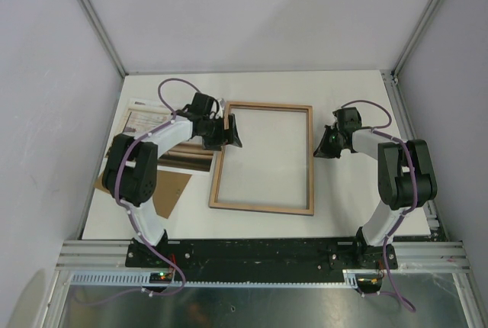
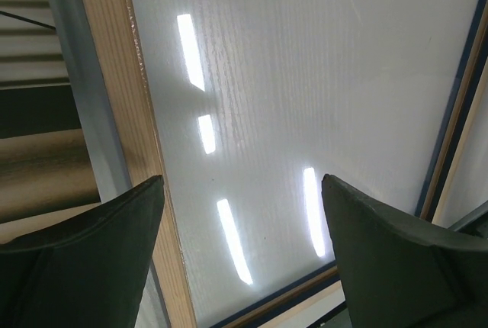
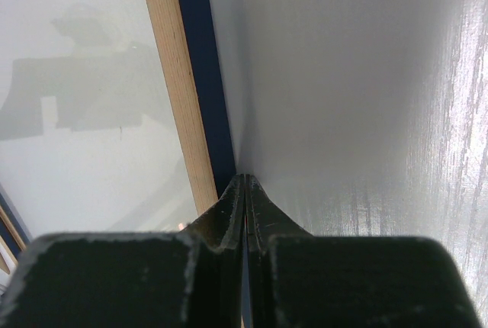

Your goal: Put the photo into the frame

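Note:
The frame (image 1: 219,166) lies flat mid-table with its light wood back up. The photo (image 1: 146,123) lies left of it, picture side up, partly under my left arm. My left gripper (image 1: 229,132) hangs open over the frame's upper left rail. In the left wrist view its fingers (image 2: 91,267) stand wide apart with nothing between them, the left one over the wood rail (image 2: 114,76). My right gripper (image 1: 323,146) is shut and empty beside the frame's right edge. In the right wrist view its fingertips (image 3: 244,179) meet at the navy outer side of the rail (image 3: 200,69).
A brown cardboard backing board (image 1: 172,191) lies on the table in front of the photo, near my left arm's base. White walls with metal posts close the table on three sides. The black mounting rail (image 1: 259,252) runs along the near edge.

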Motion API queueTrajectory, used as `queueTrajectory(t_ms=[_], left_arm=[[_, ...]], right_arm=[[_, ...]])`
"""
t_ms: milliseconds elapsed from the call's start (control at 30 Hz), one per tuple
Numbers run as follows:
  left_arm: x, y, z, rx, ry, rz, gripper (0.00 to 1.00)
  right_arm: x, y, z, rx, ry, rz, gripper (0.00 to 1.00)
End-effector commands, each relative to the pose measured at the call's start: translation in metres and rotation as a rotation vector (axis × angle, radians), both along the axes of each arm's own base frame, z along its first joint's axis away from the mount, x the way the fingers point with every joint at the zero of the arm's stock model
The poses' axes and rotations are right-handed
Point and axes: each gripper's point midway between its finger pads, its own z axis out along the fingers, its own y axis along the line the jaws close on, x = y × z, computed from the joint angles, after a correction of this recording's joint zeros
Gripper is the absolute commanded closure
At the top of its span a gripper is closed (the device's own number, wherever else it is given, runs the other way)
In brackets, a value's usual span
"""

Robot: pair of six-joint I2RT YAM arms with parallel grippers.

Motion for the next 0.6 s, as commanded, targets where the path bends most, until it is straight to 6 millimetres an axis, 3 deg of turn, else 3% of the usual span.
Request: queueTrajectory(t_ms=[0,133,233,400,567], left_arm=[[0.012,0.003,0.038,0.021,-0.121,0.010,0.12],[0.014,0.026,0.040,0.100,-0.141,0.116,0.16],[0.009,0.041,0.034,0.152,-0.137,0.184,0.27],[-0.016,0.055,0.016,0.181,-0.086,0.220,0.47],[-0.040,0.064,0.006,0.194,-0.059,0.242,0.54]], right_arm=[[0.004,0.003,0.013,0.003,-0.038,0.015,0.98],[0.005,0.000,0.016,-0.009,-0.045,0.006,0.98],[0.006,-0.002,0.018,-0.014,-0.054,0.001,0.98],[0.006,-0.003,0.020,-0.021,-0.056,0.001,0.98],[0.005,0.000,0.020,-0.019,-0.057,0.007,0.98]])
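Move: The brown-striped photo lies to the left hand's left: its middle is about 17 cm left and 6 cm farther out, and its near right corner is only some 5 cm left and 5 cm back, all about 5 cm below the hand. The frame's left rail runs beneath, about 2 cm left of it and level. The cardboard's middle is roughly 24 cm left and 10 cm back. From the right hand, the photo is about 43 cm left and 6 cm out, slightly lower. The photo's near right corner is what the left hand heads for, crossing over the frame's left rail. It travels about 5 cm left, first rising some 2 cm, then drawing back about 3 cm and sinking again. The wrist turns roughly 15 degrees, part roll, part counter-clockwise, and the wide fingers narrow to about half open. ##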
